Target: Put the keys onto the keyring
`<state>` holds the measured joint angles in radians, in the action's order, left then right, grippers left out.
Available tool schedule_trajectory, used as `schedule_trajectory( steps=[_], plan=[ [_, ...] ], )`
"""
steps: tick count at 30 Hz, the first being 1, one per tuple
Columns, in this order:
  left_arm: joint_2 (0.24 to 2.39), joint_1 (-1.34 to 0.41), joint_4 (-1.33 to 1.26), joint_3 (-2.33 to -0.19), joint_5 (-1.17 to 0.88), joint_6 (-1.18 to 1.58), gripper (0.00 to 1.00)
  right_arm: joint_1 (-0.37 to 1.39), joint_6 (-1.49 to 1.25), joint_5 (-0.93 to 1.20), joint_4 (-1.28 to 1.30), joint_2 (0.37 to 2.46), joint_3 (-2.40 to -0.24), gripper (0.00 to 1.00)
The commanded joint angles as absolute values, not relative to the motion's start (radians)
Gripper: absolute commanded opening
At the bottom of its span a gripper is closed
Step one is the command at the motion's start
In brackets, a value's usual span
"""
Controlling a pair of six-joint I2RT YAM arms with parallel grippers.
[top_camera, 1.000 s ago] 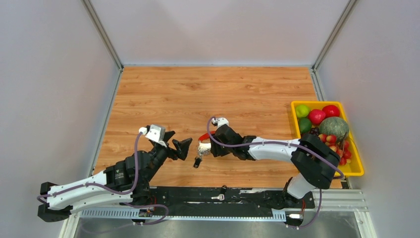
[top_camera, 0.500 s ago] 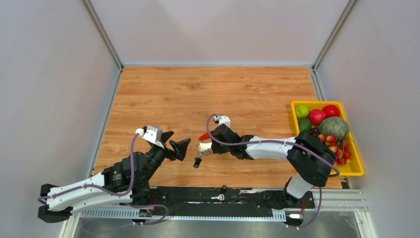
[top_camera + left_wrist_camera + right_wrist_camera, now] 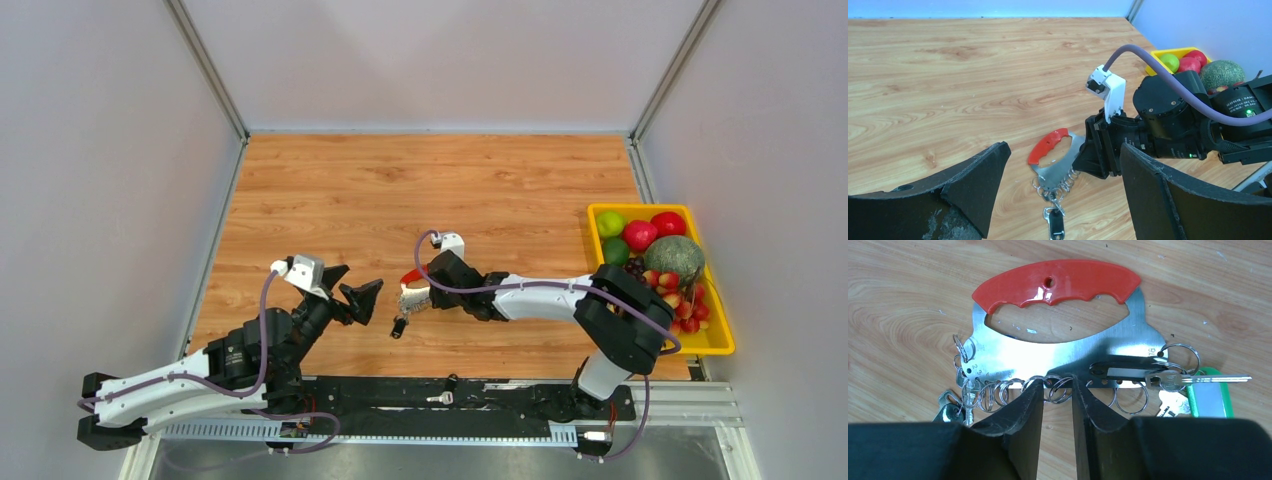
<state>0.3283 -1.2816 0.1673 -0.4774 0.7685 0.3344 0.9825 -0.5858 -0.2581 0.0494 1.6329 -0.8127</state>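
The keyring [image 3: 1048, 357] is a silver plate with a red handle [image 3: 1058, 280] and a row of split rings, lying mid-table [image 3: 412, 283]. My right gripper [image 3: 1057, 385] stands at the plate's ringed edge with its jaws narrowed to a small gap and two rings between the tips. Keys hang on it: one with a black tag [image 3: 948, 412] at the left end, one with a green tag [image 3: 1208, 397] at the right. My left gripper [image 3: 358, 287] hovers wide open just left of the keyring [image 3: 1048, 145], holding nothing. A loose silver key [image 3: 440, 398] lies on the near rail.
A yellow tray [image 3: 722, 343] full of fruit stands at the right edge of the table. The right arm [image 3: 1168, 125] fills the space right of the keyring. White walls enclose the table on three sides.
The right gripper's jaws have narrowed around the rings, and it has shifted slightly away from the near rail. The left gripper has drifted a little left, still open.
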Motion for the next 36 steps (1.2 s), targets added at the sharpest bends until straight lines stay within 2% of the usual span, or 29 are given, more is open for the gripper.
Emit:
schedule_trajectory(
  steps=[1, 5, 14, 18, 21, 29, 33, 36],
  plan=[
    [0.324, -1.283, 0.157, -0.475, 0.768, 0.316, 0.92, 0.995, -0.591, -0.297, 0.049, 1.638, -0.842, 0.3],
    [0.324, -1.282, 0.158, -0.476, 0.77, 0.318, 0.92, 0.998, -0.589, -0.319, 0.062, 1.628, -0.835, 0.29],
    [0.327, -1.283, 0.155, -0.477, 0.769, 0.316, 0.92, 1.0, -0.576, -0.342, 0.08, 1.607, -0.831, 0.19],
    [0.328, -1.283, 0.156, -0.479, 0.768, 0.315, 0.92, 0.999, -0.562, -0.355, 0.083, 1.608, -0.831, 0.12],
    [0.329, -1.283, 0.16, -0.479, 0.769, 0.316, 0.92, 1.0, -0.553, -0.356, 0.084, 1.606, -0.827, 0.0],
    [0.325, -1.284, 0.163, -0.496, 0.74, 0.329, 0.92, 1.032, -0.431, -0.345, 0.095, 1.479, -0.81, 0.0],
    [0.292, -1.282, 0.16, -0.515, 0.675, 0.341, 0.91, 1.039, -0.325, -0.228, 0.113, 1.341, -0.803, 0.0],
    [0.348, -1.283, 0.153, -0.539, 0.583, 0.333, 0.9, 1.039, -0.232, -0.115, 0.146, 1.229, -0.817, 0.0]
  ],
)
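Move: The right hand's fingers, partly open, are at the ring-hung lower edge of the keyring's metal plate; the keyring's middle lies about 2 cm ahead and 2 cm left, 1 cm below. A black-tagged key on its near end lies some 6 cm left and 4 cm back, the green tag 8 cm right and 5 cm ahead, and a loose key 15 cm back and 2 cm right. From the left hand the keyring is roughly 8 cm ahead, 7 cm right, 23 cm down. The right hand stays low over the plate's lower edge, creeping only about 1 cm to its right while the fingers close from about a third open to fully shut, pinching the keyring at that ring-hung edge. Keeping the pinch, it then lifts quickly by some 7 cm and draws back about 2 cm, drifting slightly left again, while the wrist tips its fingertips up about 10 degrees and turns about as much counter-clockwise. ##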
